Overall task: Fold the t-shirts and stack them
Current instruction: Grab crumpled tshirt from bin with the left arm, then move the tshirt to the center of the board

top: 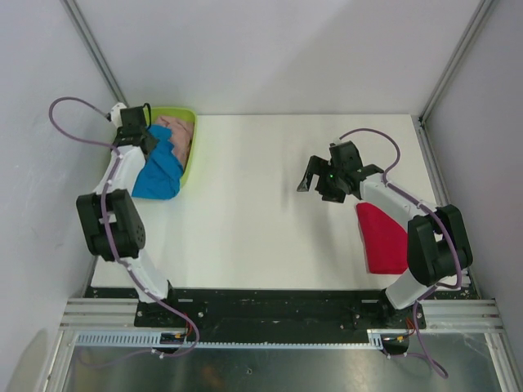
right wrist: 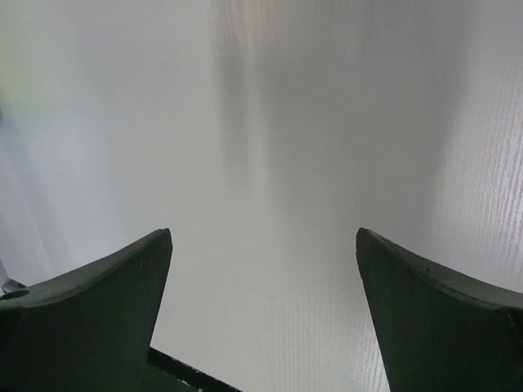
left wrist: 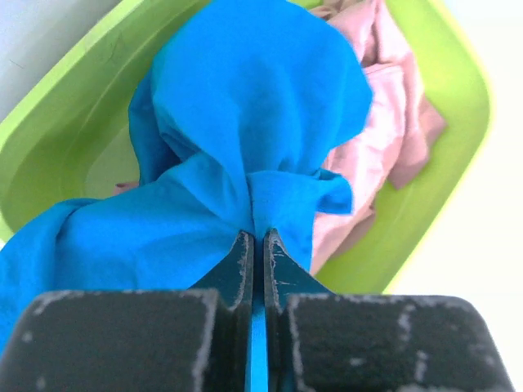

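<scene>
The bright blue t-shirt [top: 159,173] hangs bunched out of the lime-green tray [top: 186,167] at the far left. My left gripper [top: 140,131] is shut on a fold of the blue t-shirt [left wrist: 245,122], seen between its fingers in the left wrist view [left wrist: 258,237]. The pale pink t-shirt [top: 180,135] lies crumpled in the tray, also in the left wrist view [left wrist: 384,122]. The red t-shirt [top: 382,237] lies folded at the table's right edge. My right gripper [top: 310,173] is open and empty above the bare white table, its fingers [right wrist: 98,318] wide apart.
The green tray's rim [left wrist: 458,188] stands at the table's far left corner. White walls and metal frame posts [top: 453,65] enclose the table. The right arm [top: 425,237] partly overlies the red t-shirt.
</scene>
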You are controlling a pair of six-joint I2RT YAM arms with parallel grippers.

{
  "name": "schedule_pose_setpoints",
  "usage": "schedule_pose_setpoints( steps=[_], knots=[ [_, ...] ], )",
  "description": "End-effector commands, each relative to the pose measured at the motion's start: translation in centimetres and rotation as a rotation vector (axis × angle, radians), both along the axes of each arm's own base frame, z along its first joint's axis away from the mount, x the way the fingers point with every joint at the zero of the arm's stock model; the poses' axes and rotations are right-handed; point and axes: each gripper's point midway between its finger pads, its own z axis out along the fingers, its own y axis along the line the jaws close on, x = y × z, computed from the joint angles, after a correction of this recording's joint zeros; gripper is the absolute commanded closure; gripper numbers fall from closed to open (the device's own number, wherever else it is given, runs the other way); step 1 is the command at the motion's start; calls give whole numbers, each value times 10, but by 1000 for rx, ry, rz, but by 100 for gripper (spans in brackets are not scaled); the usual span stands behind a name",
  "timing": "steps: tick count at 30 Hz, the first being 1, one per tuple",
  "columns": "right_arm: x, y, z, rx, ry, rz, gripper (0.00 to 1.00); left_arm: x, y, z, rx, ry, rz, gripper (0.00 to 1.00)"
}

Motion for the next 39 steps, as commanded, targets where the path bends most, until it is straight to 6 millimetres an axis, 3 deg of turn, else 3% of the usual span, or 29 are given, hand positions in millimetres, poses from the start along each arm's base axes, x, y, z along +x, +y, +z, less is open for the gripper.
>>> schedule_pose_setpoints(
  steps=[1, 10, 17, 23, 32, 39],
  knots=[
    [12, 7, 15, 24, -49, 2, 1, -10, -13, 50, -29, -161, -51, 100],
    [18, 7, 16, 30, -66, 2, 1, -29, -50, 103, -29, -342, -178, 100],
    [23, 3, 20, 35, -84, -9, 1, -43, -97, 137, 9, -471, -320, 100],
    [28, -4, 31, 31, -120, -19, 1, -66, -146, 182, 11, -604, -456, 100],
    [39, -25, 48, 17, -161, -67, 1, -112, -239, 239, 9, -744, -756, 100],
    [43, -46, 61, 1, -187, -116, 1, -145, -290, 281, -27, -843, -903, 100]
  ],
)
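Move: The left hand already pinches the blue t-shirt above the lime bin, whose middle lies about 2 cm ahead, 2 cm to the right and 12 cm below. The pink shirt in the bin is roughly 5 cm ahead, 9 cm to the right and 12 cm down. The clear middle of the table, where the shirt heads, is some 15 cm back, 40 cm right and 17 cm lower. From the right hand that spot is level, about 10 cm left and 11 cm down. Rising first and then sweeping steadily to the right, the left hand draws the blue t-shirt out of the bin and towards the table's middle, about 27 cm right, 21 cm up and 12 cm back. Its fingers stay shut on the cloth while the wrist lifts towards level and swings clockwise some 45 degrees. The right hand, open and empty, eases about 5 cm right and forward, rising slightly. ##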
